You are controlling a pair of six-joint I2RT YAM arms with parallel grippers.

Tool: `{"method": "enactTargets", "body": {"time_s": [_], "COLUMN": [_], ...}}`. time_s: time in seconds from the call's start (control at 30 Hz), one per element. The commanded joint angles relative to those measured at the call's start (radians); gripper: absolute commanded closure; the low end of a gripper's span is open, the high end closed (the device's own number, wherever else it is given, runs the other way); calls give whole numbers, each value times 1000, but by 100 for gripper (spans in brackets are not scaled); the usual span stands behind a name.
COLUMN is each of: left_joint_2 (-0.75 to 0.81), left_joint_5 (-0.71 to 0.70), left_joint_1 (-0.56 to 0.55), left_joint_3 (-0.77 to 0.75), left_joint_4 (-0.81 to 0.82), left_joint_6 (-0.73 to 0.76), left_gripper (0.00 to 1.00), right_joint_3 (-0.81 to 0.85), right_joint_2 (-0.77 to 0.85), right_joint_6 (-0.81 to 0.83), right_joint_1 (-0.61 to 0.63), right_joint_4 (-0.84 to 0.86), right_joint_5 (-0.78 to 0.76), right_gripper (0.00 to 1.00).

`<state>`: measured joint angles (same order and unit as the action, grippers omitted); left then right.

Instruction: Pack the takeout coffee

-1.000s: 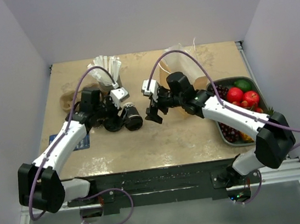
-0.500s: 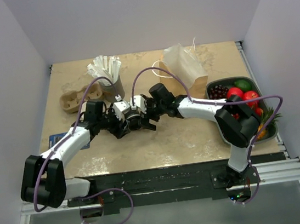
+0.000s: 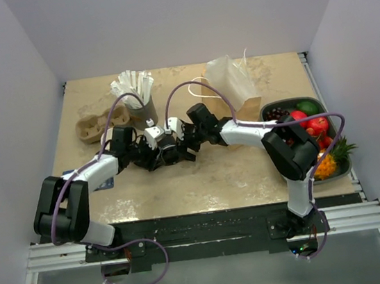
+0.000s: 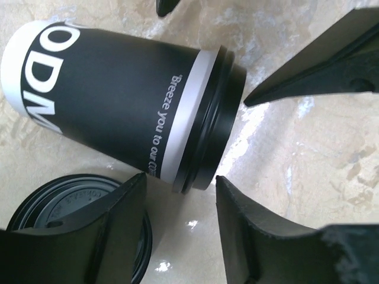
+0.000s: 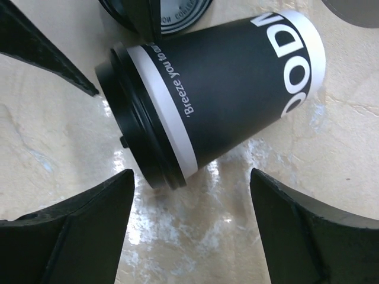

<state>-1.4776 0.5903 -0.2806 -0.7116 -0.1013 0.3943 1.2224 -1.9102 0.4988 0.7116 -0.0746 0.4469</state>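
The takeout coffee [image 4: 130, 106] is a black paper cup with white lettering and a black lid, lying on its side on the table. In the top view it lies mid-table [image 3: 168, 150] with both grippers meeting over it. My left gripper [image 4: 180, 183] is open, its tips just short of the lid's rim, not touching. The cup [image 5: 231, 89] also shows in the right wrist view, lid to the left. My right gripper [image 5: 192, 177] is open wide, with bare table between its fingers just below the lid end. A loose black lid [image 4: 53, 219] lies beside the left finger.
A brown paper bag [image 3: 233, 86] stands at the back right. A holder of white sachets [image 3: 137, 93] and a cardboard cup carrier [image 3: 98, 124] sit at the back left. A fruit tray [image 3: 325, 106] is at the right edge, a blue card [image 3: 103, 182] near the left arm.
The right arm came down to the cup, and the left gripper lowered to meet it there. Both sets of jaws have narrowed somewhat but stay open.
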Motion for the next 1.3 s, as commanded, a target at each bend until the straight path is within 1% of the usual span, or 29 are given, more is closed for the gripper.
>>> {"method": "enactTargets", "body": {"time_s": [0.0,0.07,0.1,0.17,0.2,0.23,0.37,0.47,0.6,0.7,0.73,0.77,0.83,0.87,1.0,1.1,1.23,1.27], "left_joint_2": [-18,-21,-23,-23,-21,-18,3,25,48,42,40,39,31,31,22,16,14,13], "left_joint_5": [81,103,106,124,134,146,212,249,295,348,362,400,431,460,497,529,569,589], "left_joint_1": [-26,-26,-26,-23,-20,-16,-8,1,12,20,20,21,21,21,21,21,21,21], "left_joint_3": [-45,-45,-45,-46,-48,-49,-68,-80,-123,-159,-163,-164,-175,-177,-189,-183,-151,-144], "left_joint_4": [75,75,75,75,74,68,16,-8,-70,-147,-159,-169,-190,-195,-242,-247,-190,-163], "left_joint_6": [-9,-12,-21,-34,-47,-57,-110,-176,-245,-258,-267,-276,-294,-304,-311,-345,-432,-449], "left_gripper": [48,53,54,57,58,59,62,64,65,65,65,65,65,65,65,65,64,64], "right_joint_3": [66,81,88,101,106,112,153,167,170,207,221,250,273,279,264,249,218,201], "right_joint_2": [2,-10,-13,-18,-13,-12,13,33,83,114,115,114,108,112,140,157,168,171], "right_joint_6": [-23,-34,-37,-52,-58,-69,-152,-212,-278,-298,-305,-312,-338,-351,-419,-448,-491,-529], "right_joint_1": [49,49,49,51,51,51,49,51,49,49,49,49,51,51,49,51,51,51], "right_joint_4": [104,95,87,78,78,40,-22,-63,-109,-203,-267,-298,-376,-390,-424,-455,-479,-478], "right_joint_5": [128,145,157,176,194,200,210,204,220,249,257,263,279,283,302,308,303,300], "right_gripper": [22,26,32,40,42,43,55,59,59,59,59,60,60,60,60,60,60,60]}}
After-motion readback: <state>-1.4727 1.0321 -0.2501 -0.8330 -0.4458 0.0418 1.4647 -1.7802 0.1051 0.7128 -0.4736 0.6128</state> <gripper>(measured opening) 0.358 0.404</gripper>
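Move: The coffee cup lies on its side between the hands, its lid end nearest the robot and already between both sets of open fingers. The cup's middle is about 5 cm ahead and 3 cm to the right of the left hand, and about 3 cm ahead and 5 cm to the left of the right hand, level with both. The spare lid lies some 4 cm ahead and 5 cm left of the left hand, 4 cm lower; the straw holder stands roughly 17 cm ahead of it and 3 cm to the left. Both grippers pinch the cup's lid end from opposite sides, fingers closing across the rim, the right hand edging about 2 cm left as it shuts. Then they raise that end together: the right hand climbs some 10 cm and draws back 5, while the left draws back about 7 cm, rising 6 and drifting 4 to the right. The wrists tip the lid up and the cup's base down, some 25 to 35 degrees. ##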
